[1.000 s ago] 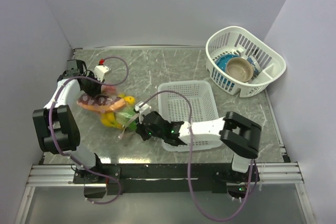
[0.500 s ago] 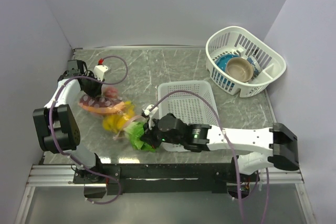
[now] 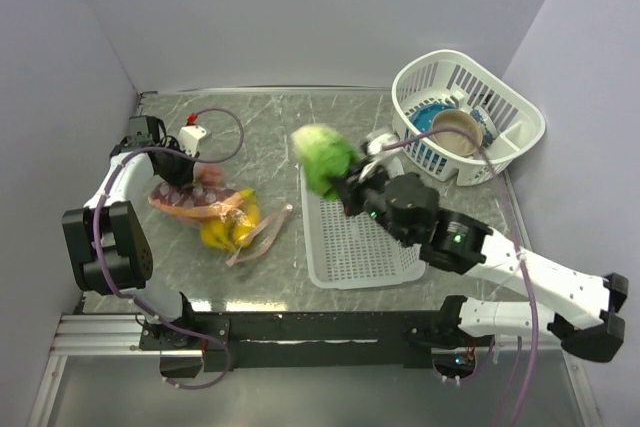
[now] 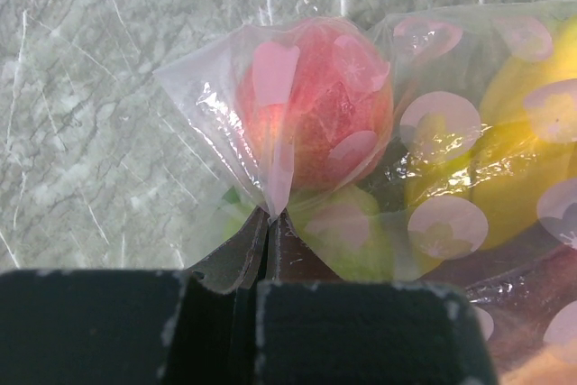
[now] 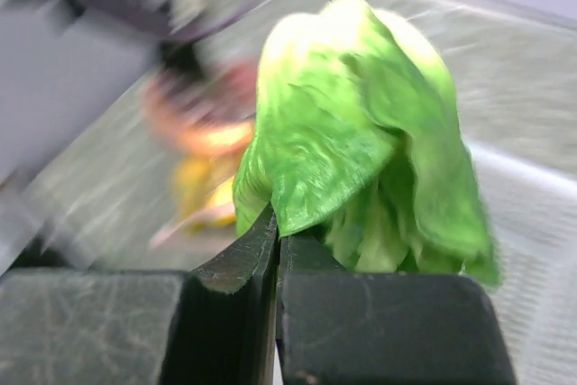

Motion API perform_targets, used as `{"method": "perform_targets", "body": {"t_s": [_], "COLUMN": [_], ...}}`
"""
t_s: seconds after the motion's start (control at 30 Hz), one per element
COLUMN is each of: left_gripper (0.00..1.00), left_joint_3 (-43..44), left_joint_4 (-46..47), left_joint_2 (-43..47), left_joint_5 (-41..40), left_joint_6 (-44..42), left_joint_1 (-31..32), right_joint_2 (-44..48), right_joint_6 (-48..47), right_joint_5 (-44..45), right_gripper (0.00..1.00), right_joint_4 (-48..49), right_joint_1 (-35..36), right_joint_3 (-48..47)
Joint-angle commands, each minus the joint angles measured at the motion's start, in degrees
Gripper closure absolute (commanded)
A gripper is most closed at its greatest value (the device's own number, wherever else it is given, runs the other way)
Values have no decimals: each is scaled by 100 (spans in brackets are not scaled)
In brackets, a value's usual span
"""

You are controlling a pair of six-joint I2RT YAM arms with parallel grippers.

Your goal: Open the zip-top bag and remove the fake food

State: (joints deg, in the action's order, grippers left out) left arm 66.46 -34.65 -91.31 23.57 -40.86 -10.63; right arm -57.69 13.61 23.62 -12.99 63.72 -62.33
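The clear zip-top bag (image 3: 215, 209) lies on the table at the left, its pinkish zip strip (image 3: 262, 235) trailing toward the tray. Inside it I see a yellow banana piece (image 3: 232, 228), an orange slice (image 3: 190, 203) and a pink-red round fruit (image 4: 311, 101). My left gripper (image 4: 270, 215) is shut on a corner of the bag beside that fruit. My right gripper (image 5: 277, 223) is shut on the green lettuce (image 5: 361, 146), held in the air above the far left corner of the white tray (image 3: 360, 237). The lettuce (image 3: 322, 159) hangs clear of the bag.
A round white basket (image 3: 468, 117) at the back right holds a blue bowl (image 3: 430, 125) and a tan bowl (image 3: 458, 132). Grey walls close in on both sides. A purple cable (image 3: 215, 122) loops over the table behind the left arm.
My right gripper has pulled the lettuce out of the bag and swung it up and right, over the tray. The bag shifted slightly; my left gripper stayed put.
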Motion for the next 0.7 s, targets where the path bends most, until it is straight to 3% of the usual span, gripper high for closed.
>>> {"method": "perform_targets", "body": {"t_s": [0.0,0.2,0.5,0.67], "left_gripper": [99,99,99,99], "left_joint_3": [-124,-37,719,264], "left_joint_4": [11,-199,-1000,-639], "left_joint_2": [332,421,859,879], "left_joint_5": [-11,33,613,236], "left_joint_6": [26,34,70,-1], "left_joint_1": [0,-9,-9,0], "right_joint_2": [205,118,-549,-1472], "right_joint_6": [177,379,362,712], "right_joint_5": [793,442,442,1021], "right_gripper": [100,100,100,29], "right_joint_4": [-81,288,237,-1211], "right_joint_1": [-772,-1117,-1336,-1354], "right_joint_3": [429,1248,1188,328]}}
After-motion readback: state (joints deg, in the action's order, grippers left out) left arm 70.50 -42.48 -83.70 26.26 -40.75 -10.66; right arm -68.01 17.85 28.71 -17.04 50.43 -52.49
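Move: The white tray is where the right hand's lettuce is going: its middle lies roughly 6 cm ahead, 8 cm to the right and 31 cm below. Off that hand's other side, the bag's middle sits about 8 cm ahead and 28 cm left, the mango about 2 cm ahead and 22 cm left, both some 31 cm lower. From the left hand, which grips a corner of the bag, the bag's middle is about 6 cm back, 6 cm right and 6 cm below. The right hand, still pinching the lettuce, swings about 6 cm right and 5 cm forward over the white tray, then sinks some 15 cm, its wrist turning clockwise and tipping down by roughly 20 degrees, and at the end its fingers part to about half open to let the lettuce go into the tray. Meanwhile the left hand keeps its pinch on the bag's corner, easing back a little and then lifting it about 6 cm. ##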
